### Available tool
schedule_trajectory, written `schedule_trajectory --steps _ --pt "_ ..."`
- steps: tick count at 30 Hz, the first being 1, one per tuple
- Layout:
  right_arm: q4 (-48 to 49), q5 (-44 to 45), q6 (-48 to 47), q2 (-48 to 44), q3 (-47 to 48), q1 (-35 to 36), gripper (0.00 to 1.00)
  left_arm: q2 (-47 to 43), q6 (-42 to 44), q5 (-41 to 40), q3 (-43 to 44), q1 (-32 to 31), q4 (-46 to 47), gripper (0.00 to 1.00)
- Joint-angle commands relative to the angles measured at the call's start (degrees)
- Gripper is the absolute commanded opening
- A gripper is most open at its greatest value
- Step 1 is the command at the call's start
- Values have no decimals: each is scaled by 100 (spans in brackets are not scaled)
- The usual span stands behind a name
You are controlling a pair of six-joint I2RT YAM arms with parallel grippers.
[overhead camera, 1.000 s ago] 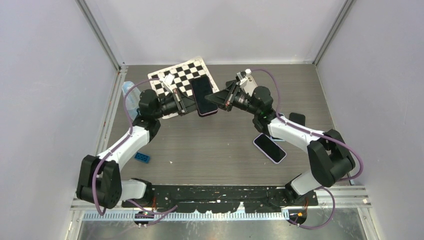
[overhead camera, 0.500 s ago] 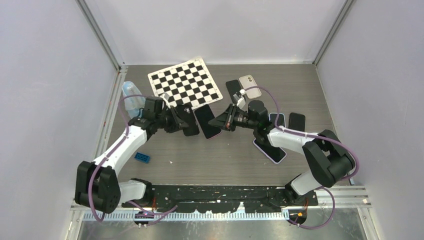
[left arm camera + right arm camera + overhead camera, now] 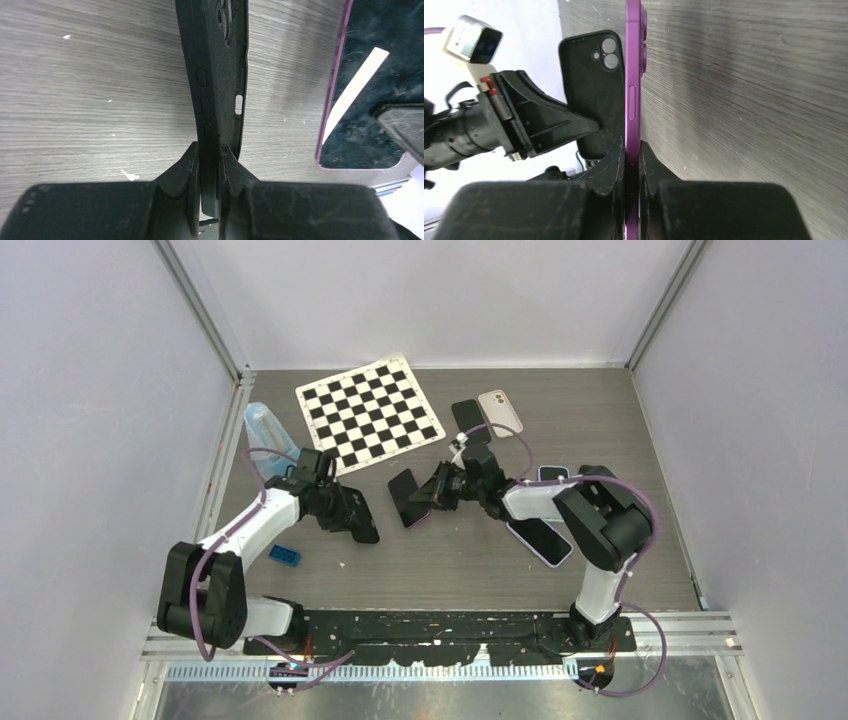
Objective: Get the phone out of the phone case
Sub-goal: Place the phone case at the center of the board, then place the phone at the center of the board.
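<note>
The phone point(image 3: 407, 497) is purple with a dark screen and is out of the case. My right gripper point(image 3: 426, 497) is shut on its edge and holds it tilted, screen up, above the table. In the right wrist view the purple rim point(image 3: 633, 85) runs up from between the jaws. The empty black phone case point(image 3: 361, 519) is apart from the phone, to its left. My left gripper point(image 3: 347, 511) is shut on the case's side wall point(image 3: 216, 75). The phone's screen point(image 3: 372, 90) shows at the right of the left wrist view.
A checkerboard sheet point(image 3: 370, 412) lies at the back. Other phones lie on the right: one with a light rim point(image 3: 540, 537), a black one point(image 3: 466, 418), a beige one point(image 3: 499, 410) and two dark ones point(image 3: 594, 480). A blue brick point(image 3: 284, 555) and a clear bottle point(image 3: 262, 425) are on the left.
Both grippers came down from above the checkerboard toward the front. The case moved left with my left gripper, coming off the phone, which stayed in my right gripper.
</note>
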Motion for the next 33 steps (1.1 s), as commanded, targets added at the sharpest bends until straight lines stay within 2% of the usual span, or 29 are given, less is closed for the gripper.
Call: schedule_trajectory --steps 1,7,11,16,19,33 --pt "332 179 -114 342 642 355 1 31 -5 -286 -49 246 -226 3" --pt "844 173 182 1104 952 479 1 19 -138 -735 -15 348 -383 22" --pt "884 202 113 1379 1201 612 1 -121 -250 -1333 112 415 -723 52" --pt "852 220 -20 1669 1512 694 1 -633 -322 -1801 286 426 -955 76" --pt "859 225 -68 1876 1629 754 1 -913 -268 -1886 442 426 -1072 80" --pt "769 330 -137 2456 2082 1308 1 -1766 -43 -1489 713 420 -928 80"
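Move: The bare table spot for the phone case lies about 4 cm left of the left hand, 1 cm ahead and 6 cm below; the case's middle, in its fingers, is 3 cm ahead, 2 cm right and 2 cm down. The blue brick is some 14 cm left and 6 cm back, 6 cm lower. The held phone's landing spot lies roughly 13 cm left of the right hand, 2 cm ahead, 6 cm down; the case is 12 cm left, 2 cm back, 4 cm lower. The phone case, still pinched by its left long edge, is carried about 5 cm left and slightly down to the table, and the left fingers open wide to let go. The left hand then rises clear some 9 cm, its fingers tipping forward. Meanwhile the right hand keeps its grip on the purple phone, bringing it left about 11 cm and down 5 cm, close in beside the case, turning slightly counter-clockwise. ##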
